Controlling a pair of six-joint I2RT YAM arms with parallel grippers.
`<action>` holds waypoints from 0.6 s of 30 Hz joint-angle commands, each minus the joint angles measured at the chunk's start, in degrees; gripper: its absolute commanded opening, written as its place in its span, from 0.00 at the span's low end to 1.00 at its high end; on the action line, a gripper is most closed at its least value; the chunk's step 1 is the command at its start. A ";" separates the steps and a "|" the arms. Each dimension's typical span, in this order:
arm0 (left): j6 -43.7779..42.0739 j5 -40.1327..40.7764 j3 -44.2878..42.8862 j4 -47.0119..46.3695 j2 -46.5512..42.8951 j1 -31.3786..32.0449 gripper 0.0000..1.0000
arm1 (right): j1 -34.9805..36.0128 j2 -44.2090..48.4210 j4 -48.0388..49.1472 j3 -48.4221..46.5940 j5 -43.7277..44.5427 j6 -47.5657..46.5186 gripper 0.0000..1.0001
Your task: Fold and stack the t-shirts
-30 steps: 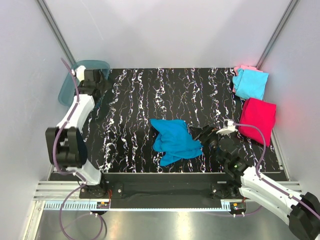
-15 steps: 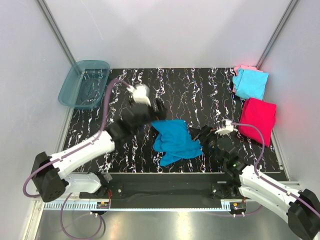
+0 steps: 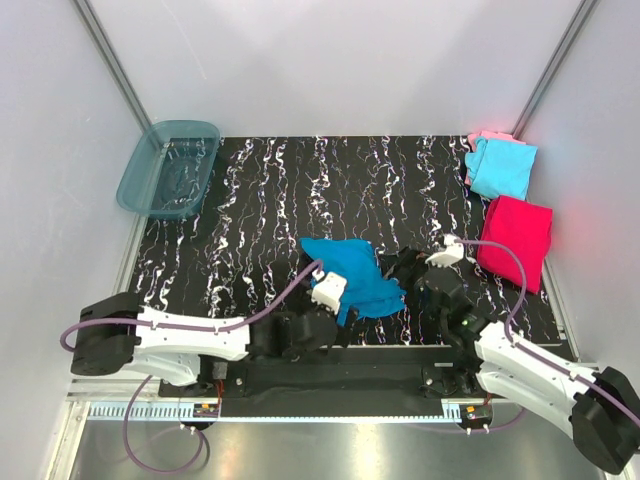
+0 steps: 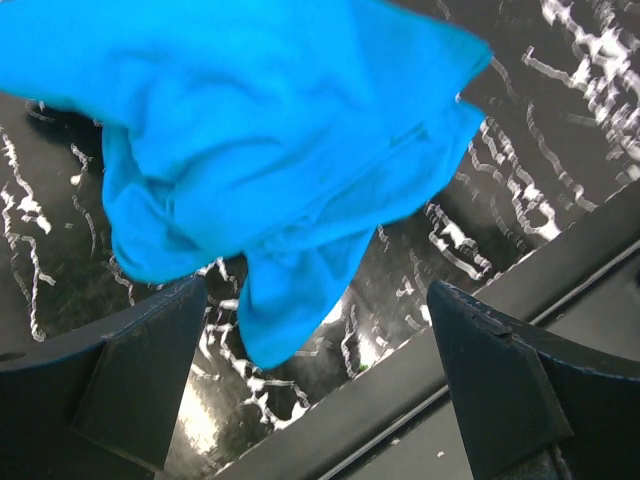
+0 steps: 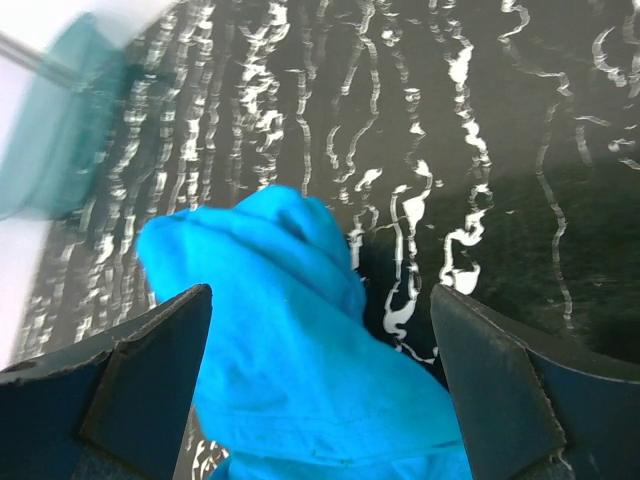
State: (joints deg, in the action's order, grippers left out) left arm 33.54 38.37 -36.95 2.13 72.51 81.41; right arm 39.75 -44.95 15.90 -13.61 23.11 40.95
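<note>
The large teal-blue t-shirt (image 3: 355,268) lies crumpled at the middle of the table. My left gripper (image 3: 338,305) is open at the shirt's near edge. In the left wrist view (image 4: 320,390) the shirt's (image 4: 270,150) lower tip hangs between the spread fingers (image 4: 130,370), ungripped. My right gripper (image 3: 398,270) is open at the shirt's right side. In the right wrist view (image 5: 320,400) the cloth (image 5: 300,350) lies between the wide fingers (image 5: 500,390). A light cyan shirt (image 3: 500,168) lies on a pale pink one (image 3: 487,136) at the far right. A magenta-red shirt (image 3: 515,235) lies folded nearer.
A translucent teal tub (image 3: 168,168) stands at the far left corner and shows blurred in the right wrist view (image 5: 60,120). The table's black near rail (image 4: 480,300) runs just below the left gripper. White walls enclose the black marbled table (image 3: 260,200).
My left arm has swung from the tub at the far left, across the table, down to the shirt's near edge. My right gripper has stayed beside the shirt.
</note>
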 commanded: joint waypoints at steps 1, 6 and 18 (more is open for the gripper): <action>-0.13 9.78 2.66 -3.18 -1.84 2.35 0.99 | 0.24 -1.98 -11.28 -8.44 5.62 -1.13 0.97; -2.77 13.48 9.86 -7.39 -7.20 2.70 0.99 | 0.24 -0.32 -22.92 -13.46 4.75 0.88 0.98; -1.02 12.79 6.71 -2.22 -7.47 2.71 0.99 | 0.24 8.29 -47.54 -20.41 10.99 1.15 0.99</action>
State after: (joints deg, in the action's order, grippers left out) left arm 31.31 49.12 -27.27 -0.12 64.71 83.90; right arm 39.75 -38.28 -25.12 -30.83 29.71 41.45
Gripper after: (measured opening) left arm 0.987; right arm 0.989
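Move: The crumpled blue t-shirt has its middle about 10 cm ahead of the left gripper, roughly 1 cm to its right and 9 cm below. The same t-shirt lies about 8 cm to the right gripper's left, 3 cm back and 11 cm below. The folded red t-shirt is some 27 cm to the right gripper's right and 6 cm ahead. The empty tub stands about 33 cm ahead of the left gripper and 38 cm to its left. Bring the left gripper about 5 cm to the left along the near side of the blue t-shirt, dipping a little and coming partly back up, and tip its fingers slightly upward. Draw the right gripper about 5 cm right and 3 cm back, away from the t-shirt, rising some 2 cm overall as its fingers tilt down. Keep both grippers wide open, clear of the cloth. ##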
